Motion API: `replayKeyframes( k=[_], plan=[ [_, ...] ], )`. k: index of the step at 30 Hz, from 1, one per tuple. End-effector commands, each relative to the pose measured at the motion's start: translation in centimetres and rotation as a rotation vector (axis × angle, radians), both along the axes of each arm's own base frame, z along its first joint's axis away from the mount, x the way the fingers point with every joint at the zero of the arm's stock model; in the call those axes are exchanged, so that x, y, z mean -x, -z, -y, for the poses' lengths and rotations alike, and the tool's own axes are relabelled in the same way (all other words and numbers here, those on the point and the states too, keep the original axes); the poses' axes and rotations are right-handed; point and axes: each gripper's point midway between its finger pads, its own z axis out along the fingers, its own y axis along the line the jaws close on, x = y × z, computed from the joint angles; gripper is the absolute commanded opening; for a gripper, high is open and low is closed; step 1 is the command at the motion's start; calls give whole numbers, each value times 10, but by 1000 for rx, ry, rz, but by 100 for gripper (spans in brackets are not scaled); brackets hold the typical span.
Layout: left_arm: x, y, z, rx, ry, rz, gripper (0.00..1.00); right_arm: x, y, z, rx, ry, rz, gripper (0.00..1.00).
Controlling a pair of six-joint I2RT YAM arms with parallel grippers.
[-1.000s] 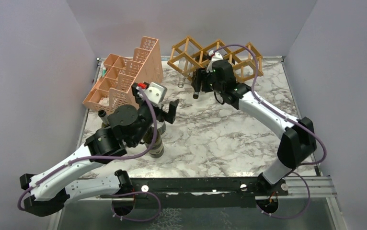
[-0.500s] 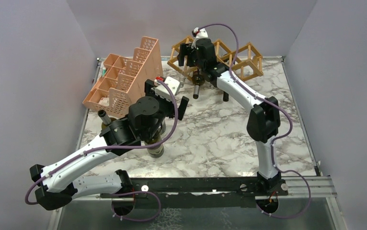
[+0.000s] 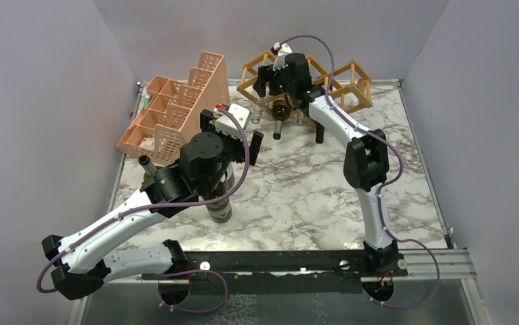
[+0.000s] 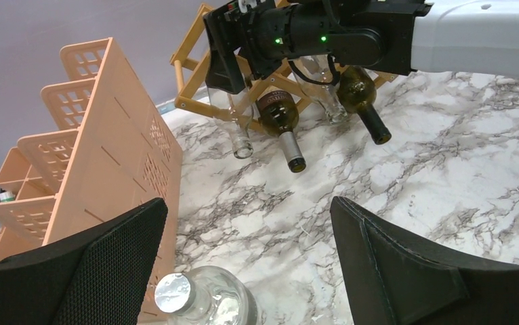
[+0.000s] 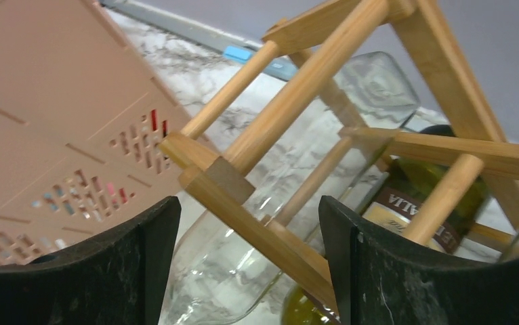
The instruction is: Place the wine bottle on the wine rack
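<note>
The golden-brown wooden wine rack [image 3: 341, 84] stands at the back of the table. A dark wine bottle [image 3: 278, 116] with a brown label [image 4: 278, 116] lies in it, neck pointing forward and down. A clear bottle [image 4: 238, 128] and a green one [image 4: 363, 97] rest in the rack beside it. My right gripper [image 3: 278, 84] hovers open over the rack's left end [image 5: 297, 88], jaws straddling a slat and the clear bottle [image 5: 223, 271] without gripping. My left gripper [image 4: 246, 264] is open above an upright clear bottle with a silver cap [image 4: 175, 294].
A pink perforated stepped organizer [image 3: 175, 112] stands at the back left, close to my left fingers [image 4: 74, 271]. A dark-capped bottle [image 3: 146, 162] stands in front of it. The upright bottle [image 3: 220, 204] sits under my left arm on the marble tabletop [image 3: 311, 196].
My right gripper carried the dark bottle to the rack, opened and let it go, then moved toward the back. My left arm swung a little toward the back, still open.
</note>
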Motion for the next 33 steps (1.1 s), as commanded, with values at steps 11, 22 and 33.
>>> replayKeyframes(
  k=[11,22,33],
  plan=[
    [-36,-11,14,54,38,-9,96,52,-11,-10,38,-306,31,42],
    [-58,3,16,63,33,-45,96,81,-23,3,27,-312,12,20],
    [-60,9,12,67,31,-49,96,121,-12,27,35,-269,-71,43]
  ],
)
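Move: The rack's front slat near its left end is already between my open right fingers, roughly 2 cm back from the grip point, 1 cm to the right and 1 cm below it. A clear bottle lies in the rack about 4 cm ahead, 2 cm left and 5 cm below my right hand. The wine bottle in the next cell is some 2 cm ahead, 6 cm right and 6 cm lower. From my left hand the slat is about 30 cm ahead, 7 cm right and 16 cm lower. My right hand eases back and closes its fingers to pinch the slat, turning nearly 20 degrees counter-clockwise. Then, still gripping, it drags the rack back towards me and slightly right, with about 10 cm of travel in all. Meanwhile my empty, wide-open left hand goes some 6 cm forward towards the rack and sinks slightly. ##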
